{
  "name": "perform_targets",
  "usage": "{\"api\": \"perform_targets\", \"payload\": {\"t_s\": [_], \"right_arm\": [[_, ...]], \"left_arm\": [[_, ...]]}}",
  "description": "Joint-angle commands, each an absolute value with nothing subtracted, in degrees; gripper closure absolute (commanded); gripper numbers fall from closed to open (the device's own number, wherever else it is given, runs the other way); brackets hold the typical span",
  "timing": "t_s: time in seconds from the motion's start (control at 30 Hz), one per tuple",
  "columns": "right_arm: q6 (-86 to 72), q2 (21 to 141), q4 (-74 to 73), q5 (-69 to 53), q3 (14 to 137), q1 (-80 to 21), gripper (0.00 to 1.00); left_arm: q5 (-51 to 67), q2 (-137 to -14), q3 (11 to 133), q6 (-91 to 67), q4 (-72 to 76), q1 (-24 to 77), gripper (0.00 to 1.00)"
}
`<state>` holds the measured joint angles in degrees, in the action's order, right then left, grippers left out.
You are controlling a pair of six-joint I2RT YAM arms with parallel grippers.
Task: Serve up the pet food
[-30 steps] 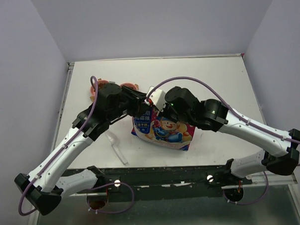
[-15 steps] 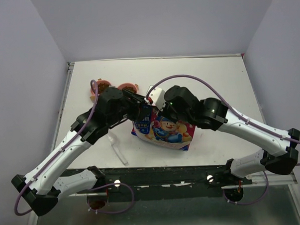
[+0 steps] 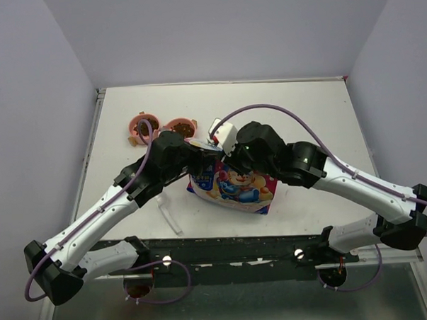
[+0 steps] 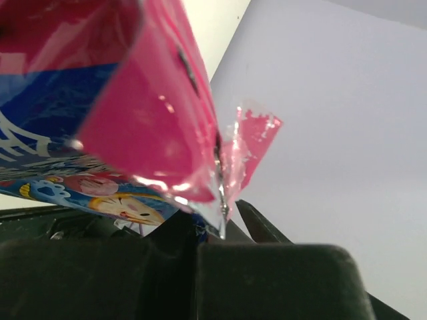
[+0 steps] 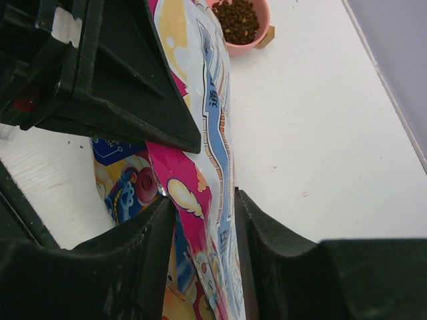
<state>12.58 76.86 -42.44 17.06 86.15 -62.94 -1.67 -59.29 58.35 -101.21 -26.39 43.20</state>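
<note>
The pet food (image 3: 140,125) fills two pink bowls (image 3: 178,126) at the back left; one of them shows in the right wrist view (image 5: 263,30) with brown kibble (image 5: 237,19). A glossy pink cartoon bag (image 3: 236,187) stands in the middle of the table. My left gripper (image 3: 203,155) is shut on the bag's top left edge; in its wrist view the sealed seam of the bag (image 4: 133,100) runs down into the left gripper (image 4: 220,223). My right gripper (image 3: 231,159) is open, its fingers either side of the bag's top (image 5: 200,133), right gripper (image 5: 203,200).
A clear plastic scoop (image 3: 166,213) lies on the table left of the bag, near the front edge. The white table (image 3: 303,113) ends at grey walls on the left, right and back.
My left gripper came down a little and shut on the bag's top edge. My right gripper, shut on the bag a second ago, has opened.
</note>
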Motion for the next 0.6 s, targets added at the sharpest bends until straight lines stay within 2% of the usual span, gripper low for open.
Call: {"api": "perform_targets", "payload": {"t_s": [0.0,0.1,0.2,0.23,0.3,0.37,0.4,0.43,0.47,0.5,0.57], "right_arm": [[16.5,76.8,-37.5,15.7,83.6,-63.1,0.50],[19.2,77.3,-33.6,17.6,82.0,-63.2,0.49],[22.0,77.5,-28.2,17.8,80.7,-63.1,0.55],[22.8,78.0,-27.9,17.8,81.0,-63.5,0.63],[22.5,79.3,-29.3,17.7,82.4,-63.7,0.88],[20.3,80.4,-32.9,16.6,84.2,-63.7,1.00],[18.6,80.2,-34.5,16.3,84.8,-63.6,1.00],[15.7,80.0,-36.3,14.1,85.7,-63.6,1.00],[13.6,79.5,-37.5,11.5,86.3,-63.5,1.00],[10.4,79.2,-38.8,7.9,87.4,-63.3,1.00],[4.6,79.5,-41.2,0.8,89.3,-61.9,1.00]], "left_arm": [[-5.0,-57.6,60.6,-99.6,-28.6,42.5,1.00],[-2.1,-57.8,62.8,-101.9,-31.3,41.8,1.00],[2.4,-59.5,68.0,-104.1,-39.5,40.5,1.00],[2.8,-59.9,69.6,-103.8,-41.0,40.2,1.00],[2.8,-60.8,72.5,-101.8,-43.0,39.2,1.00],[1.9,-60.8,75.0,-98.9,-43.3,38.2,1.00],[0.8,-60.6,75.9,-97.1,-43.9,37.9,0.89],[-0.9,-60.2,76.6,-96.2,-45.8,37.9,0.69],[-1.7,-59.6,76.3,-95.4,-46.5,37.9,0.53],[-1.9,-58.5,75.4,-94.8,-46.4,37.8,0.48],[-2.4,-56.2,72.1,-95.1,-44.8,37.9,0.44]]}}
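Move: The left gripper is already shut on the pet food bag's top edge; the bag's middle lies about 4 cm to its right, level fore and aft, some 11 cm below. The nearer bowl sits roughly 22 cm ahead and 14 cm left, the scoop 18 cm left and 4 cm back, both about 18 cm down. For the right gripper, the top edge runs between its half-open fingers, about 1 cm left and 1 cm below the hand point. Draw the bag's top edge left with the closed left gripper while the half-open right gripper follows about 3 cm left along with the edge, sinking roughly 1 cm, then shuts and pinches it. Once the right has hold, open the left fingers to let go, ending some 3 cm left of their start and rising about 3 cm, mostly as they open. ##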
